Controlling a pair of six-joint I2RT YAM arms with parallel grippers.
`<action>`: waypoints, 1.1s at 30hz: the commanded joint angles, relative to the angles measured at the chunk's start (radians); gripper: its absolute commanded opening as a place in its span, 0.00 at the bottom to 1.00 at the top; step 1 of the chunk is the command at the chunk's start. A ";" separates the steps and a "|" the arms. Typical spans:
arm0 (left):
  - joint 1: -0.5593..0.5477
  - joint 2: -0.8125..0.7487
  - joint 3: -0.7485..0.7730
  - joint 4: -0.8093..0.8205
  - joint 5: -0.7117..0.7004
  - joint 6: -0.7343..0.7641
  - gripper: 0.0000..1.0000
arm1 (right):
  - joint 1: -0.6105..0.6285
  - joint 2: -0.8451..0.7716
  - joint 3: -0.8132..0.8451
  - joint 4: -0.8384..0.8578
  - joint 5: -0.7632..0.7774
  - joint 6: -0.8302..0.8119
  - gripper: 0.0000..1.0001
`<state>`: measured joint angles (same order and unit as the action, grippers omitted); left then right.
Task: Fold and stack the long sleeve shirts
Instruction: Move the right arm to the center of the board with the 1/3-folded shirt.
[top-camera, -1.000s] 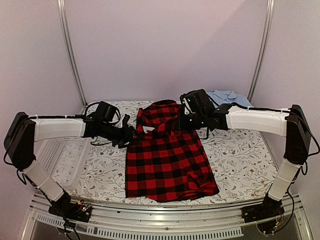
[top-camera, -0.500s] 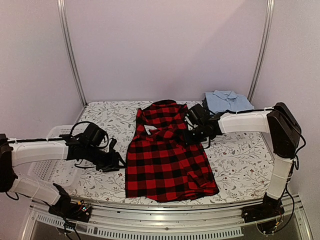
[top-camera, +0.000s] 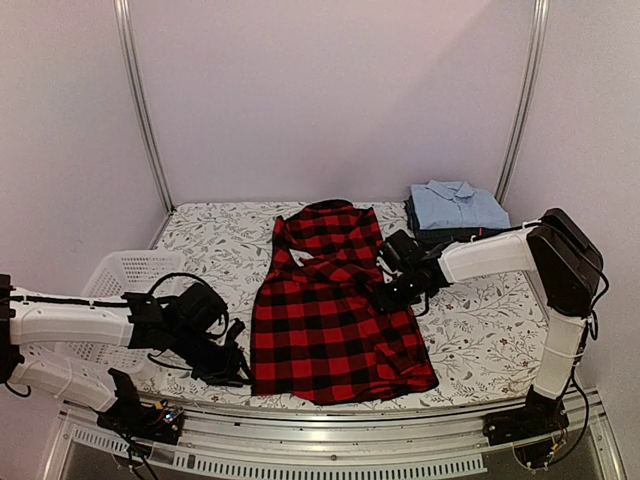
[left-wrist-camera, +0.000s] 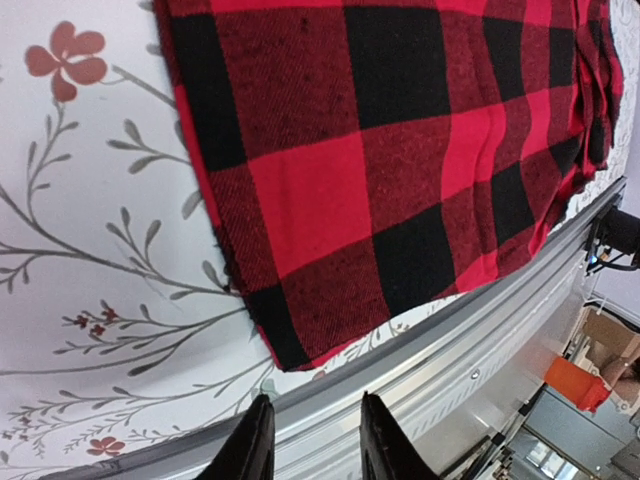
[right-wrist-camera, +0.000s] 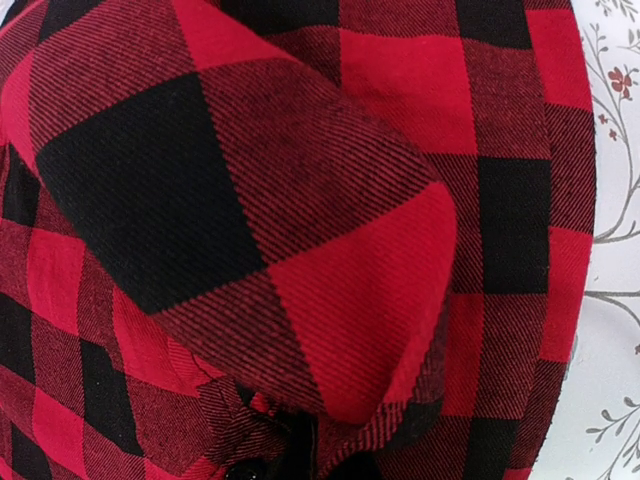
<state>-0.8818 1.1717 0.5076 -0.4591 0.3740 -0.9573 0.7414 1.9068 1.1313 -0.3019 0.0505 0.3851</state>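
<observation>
A red-and-black checked shirt (top-camera: 335, 320) lies flat in the middle of the table, collar at the far end. My left gripper (top-camera: 232, 366) hovers low by its near left hem corner (left-wrist-camera: 290, 345). In the left wrist view the left gripper (left-wrist-camera: 315, 402) is open, with only the table's edge rail between its fingers. My right gripper (top-camera: 397, 290) rests on the shirt's right edge. In the right wrist view a fold of checked cloth (right-wrist-camera: 330, 300) bunches up at its jaws and hides them. A folded light blue shirt (top-camera: 457, 205) tops a dark folded stack (top-camera: 440, 236) at the back right.
A white mesh basket (top-camera: 120, 275) stands at the left edge of the table, partly under my left arm. The table cover is a white floral cloth (top-camera: 480, 320). A metal rail (left-wrist-camera: 470, 350) runs along the near edge, close to my left fingers.
My left arm swung from beside the shirt's upper left back to its near left hem corner, jaws narrowing. My right gripper moved nearer and lower along the shirt's right side.
</observation>
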 joint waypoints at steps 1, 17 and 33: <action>-0.055 -0.016 -0.011 -0.008 -0.047 -0.111 0.29 | 0.032 0.040 -0.047 -0.054 0.005 0.066 0.00; -0.167 -0.025 0.035 -0.186 -0.258 -0.234 0.28 | 0.194 0.037 -0.041 -0.039 -0.004 0.306 0.00; -0.126 -0.102 0.038 -0.407 -0.519 -0.327 0.29 | 0.194 -0.032 0.136 -0.145 0.028 0.214 0.00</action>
<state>-1.0290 1.0462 0.5720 -0.8589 -0.0956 -1.2747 0.9302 1.9083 1.2152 -0.3912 0.0761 0.6323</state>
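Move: The right hand, shut on gathered cloth of the shirt's folded right side close above the board, has the board's centre about 9 cm to its left and level ahead. The shirt's near right corner is some 21 cm back and 8 cm right; the folded stack is roughly 26 cm ahead, 19 cm right. The left hand has the shirt's near left corner about 2 cm right and 3 cm below, the white basket 17 cm ahead and 22 cm left. Leftward and back towards its base, the right hand drags the shirt about 8 cm, low over the board towards its centre, still gripping the cloth, then stops and rises a couple of centimetres. The left hand eases back slightly and sinks, then follows the near left corner some 8 cm left, fingers staying part open and swinging to point more nearly straight down. ##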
